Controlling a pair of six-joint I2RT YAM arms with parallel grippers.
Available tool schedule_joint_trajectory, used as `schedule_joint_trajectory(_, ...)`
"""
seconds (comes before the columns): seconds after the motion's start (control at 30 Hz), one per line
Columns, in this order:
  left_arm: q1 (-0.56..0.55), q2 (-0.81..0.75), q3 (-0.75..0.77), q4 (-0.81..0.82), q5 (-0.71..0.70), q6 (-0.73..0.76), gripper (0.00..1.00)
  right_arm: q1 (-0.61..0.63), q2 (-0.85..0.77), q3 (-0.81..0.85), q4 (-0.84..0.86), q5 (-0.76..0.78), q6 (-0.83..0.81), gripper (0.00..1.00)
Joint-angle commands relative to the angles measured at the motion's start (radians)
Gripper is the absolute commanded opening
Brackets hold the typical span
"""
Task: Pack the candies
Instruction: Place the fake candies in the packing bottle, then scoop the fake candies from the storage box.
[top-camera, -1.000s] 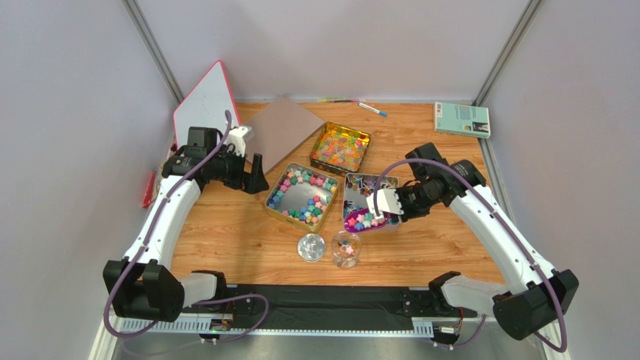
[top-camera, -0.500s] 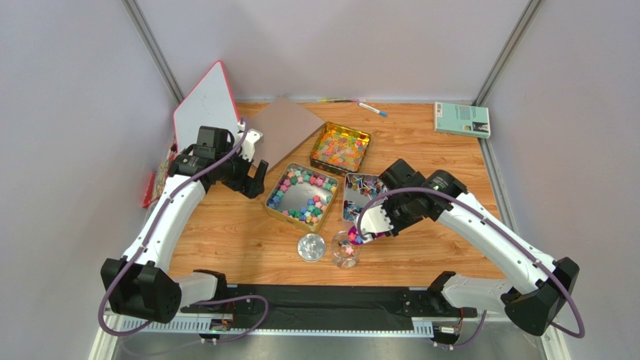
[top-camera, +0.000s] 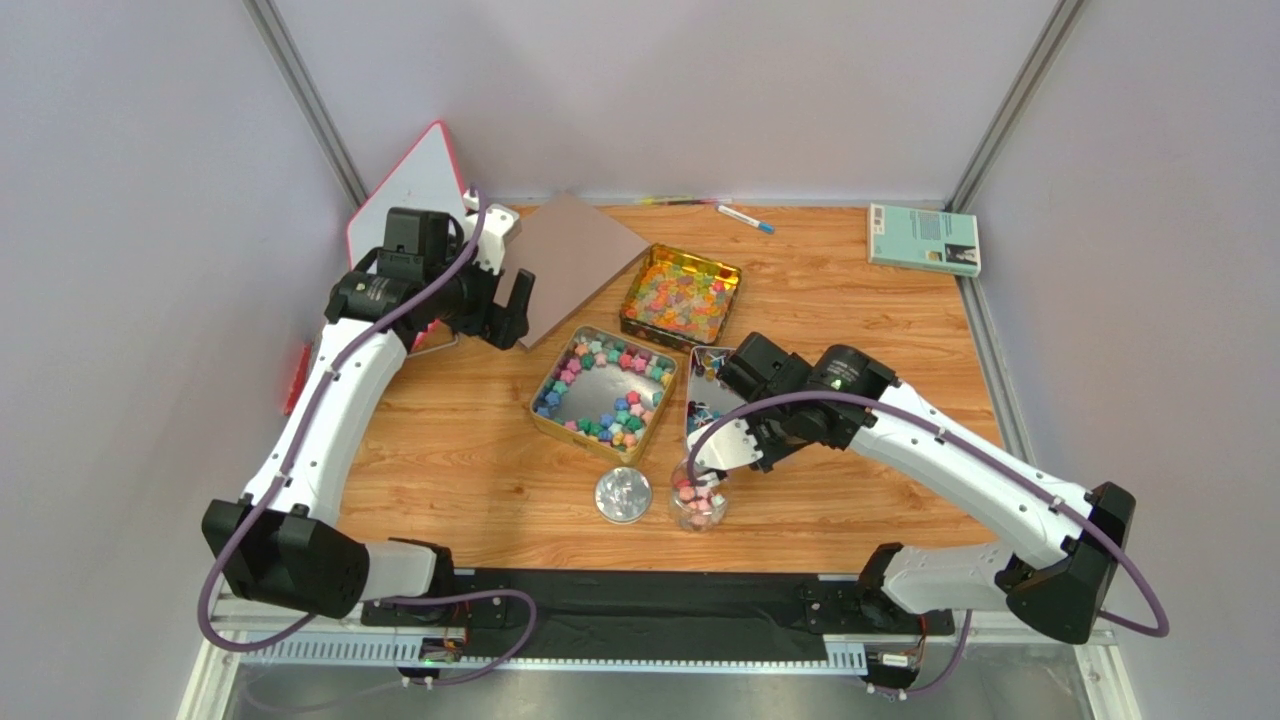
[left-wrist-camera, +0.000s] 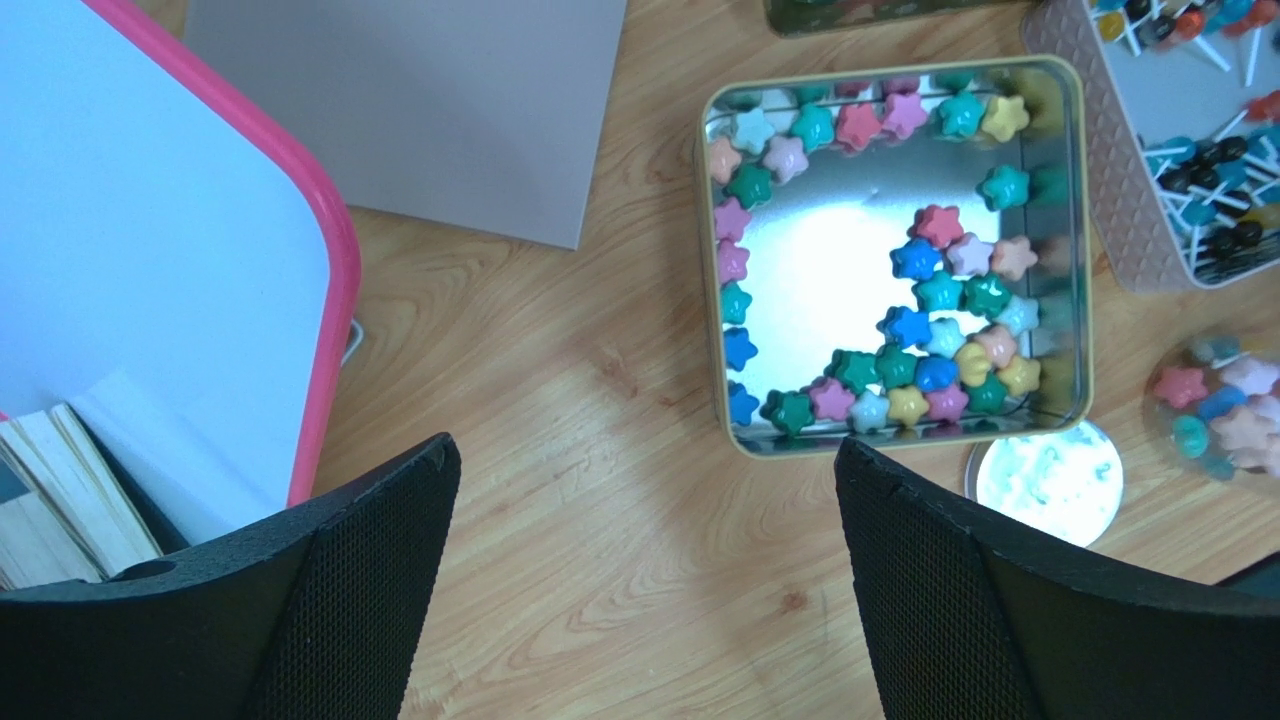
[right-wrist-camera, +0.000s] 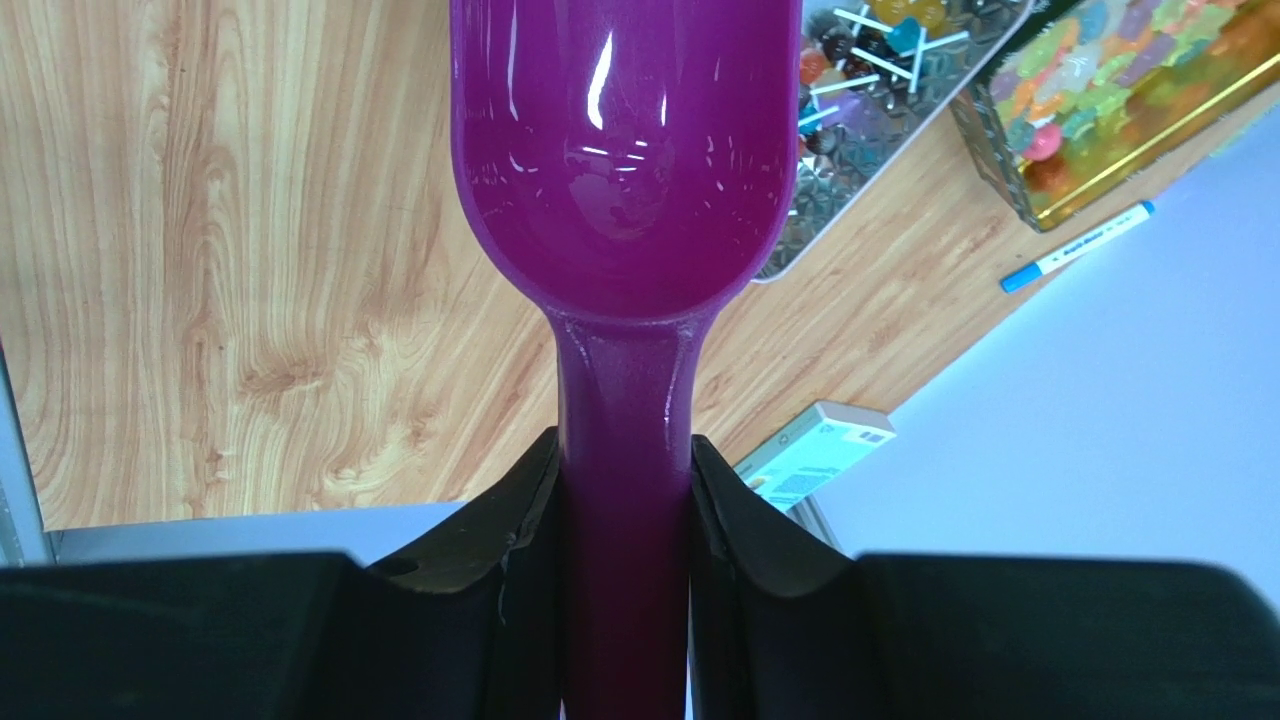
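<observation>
Star-shaped candies (left-wrist-camera: 917, 323) in pink, green, blue and yellow line a square gold tin (top-camera: 549, 413). More candies (top-camera: 693, 492) lie in a small glass jar (left-wrist-camera: 1225, 420) near the front edge. My right gripper (right-wrist-camera: 624, 510) is shut on the handle of a purple scoop (right-wrist-camera: 624, 150), whose bowl shows empty. In the top view that right gripper (top-camera: 732, 444) hangs just above and right of the jar. My left gripper (top-camera: 508, 311) is open over bare wood left of the tin, with nothing between its fingers (left-wrist-camera: 361, 585).
A second gold tin (top-camera: 729, 273) holds orange-yellow sweets. A patterned tray (top-camera: 702, 393) holds wrapped pieces on sticks. The jar's lid (top-camera: 622, 494) lies left of the jar. A pink-rimmed whiteboard (top-camera: 406, 203), a grey board (top-camera: 571, 255), a pen (top-camera: 744, 219) and a book (top-camera: 923, 237) lie at the back.
My right arm tilted the scoop over the jar; the candies it carried are gone from it. My left arm pulled back toward the whiteboard.
</observation>
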Motion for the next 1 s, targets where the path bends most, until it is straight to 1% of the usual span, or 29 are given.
schedule_joint_trajectory(0.0, -0.008, 0.017, 0.053, -0.014, 0.048, -0.059, 0.99, 0.050, 0.011, 0.077, -0.155, 0.093, 0.075, 0.00)
schedule_joint_trajectory(0.17, -0.011, 0.042, 0.066, -0.022, 0.111, -0.080, 0.99, 0.048, -0.002, 0.127, -0.177, 0.119, 0.113, 0.00)
schedule_joint_trajectory(0.27, -0.011, 0.047, 0.037, -0.020, 0.195, -0.070, 0.99, -0.027, -0.044, 0.103, -0.142, 0.096, 0.076, 0.00)
schedule_joint_trajectory(0.33, -0.012, 0.053, 0.017, -0.012, 0.260, -0.065, 0.99, -0.103, -0.062, 0.020, -0.074, 0.105, 0.012, 0.00)
schedule_joint_trajectory(0.37, -0.012, 0.060, -0.006, -0.009, 0.271, -0.068, 1.00, -0.135, -0.065, 0.000, -0.045, 0.099, -0.011, 0.00)
schedule_joint_trajectory(0.4, -0.012, 0.060, -0.017, -0.003, 0.275, -0.079, 0.99, -0.198, -0.061, -0.017, 0.010, 0.096, -0.028, 0.00)
schedule_joint_trajectory(0.47, -0.012, 0.057, -0.043, 0.003, 0.277, -0.082, 0.99, -0.252, -0.007, -0.031, 0.047, 0.095, -0.074, 0.00)
schedule_joint_trajectory(0.5, -0.012, 0.053, -0.049, 0.001, 0.278, -0.082, 0.99, -0.302, 0.010, -0.025, 0.073, 0.092, -0.089, 0.00)
schedule_joint_trajectory(0.53, -0.014, 0.050, -0.055, -0.002, 0.274, -0.076, 0.99, -0.321, 0.030, -0.020, 0.090, 0.091, -0.132, 0.00)
schedule_joint_trajectory(0.6, -0.012, 0.048, -0.065, -0.003, 0.268, -0.076, 0.99, -0.367, 0.086, -0.018, 0.146, 0.131, -0.184, 0.00)
schedule_joint_trajectory(0.73, -0.012, 0.062, -0.078, 0.021, 0.281, -0.105, 0.99, -0.403, 0.185, 0.060, 0.171, 0.160, -0.278, 0.00)
schedule_joint_trajectory(0.77, -0.012, 0.062, -0.086, 0.027, 0.281, -0.110, 0.99, -0.407, 0.206, 0.084, 0.173, 0.170, -0.324, 0.00)
schedule_joint_trajectory(0.97, -0.012, 0.038, -0.111, 0.057, 0.251, -0.120, 1.00, -0.413, 0.295, 0.129, 0.176, 0.225, -0.480, 0.00)
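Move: The packing bottle, where the right hand's scoop is tipped, stands about 8 cm to that hand's left, 7 cm back and 12 cm below. The lollipop tin is roughly 5 cm ahead and 2 cm left, and the gummy tin 19 cm ahead and 9 cm left, both some 16 cm down. From the open left hand, the star candy tin lies about 10 cm right, 10 cm back and 21 cm below; the round lid is 12 cm right and 23 cm back. Keep the right gripper's grip on the purple scoop, lift it 2 to 3 cm off the bottle's mouth, then swing it right and on forward about 11 cm, away from the bottle and past the lollipop tin, sinking some 5 cm and tilting its left side down. Bring the open left gripper right and down, slightly back, towards the star candy tin, tipping its fingers further down. ##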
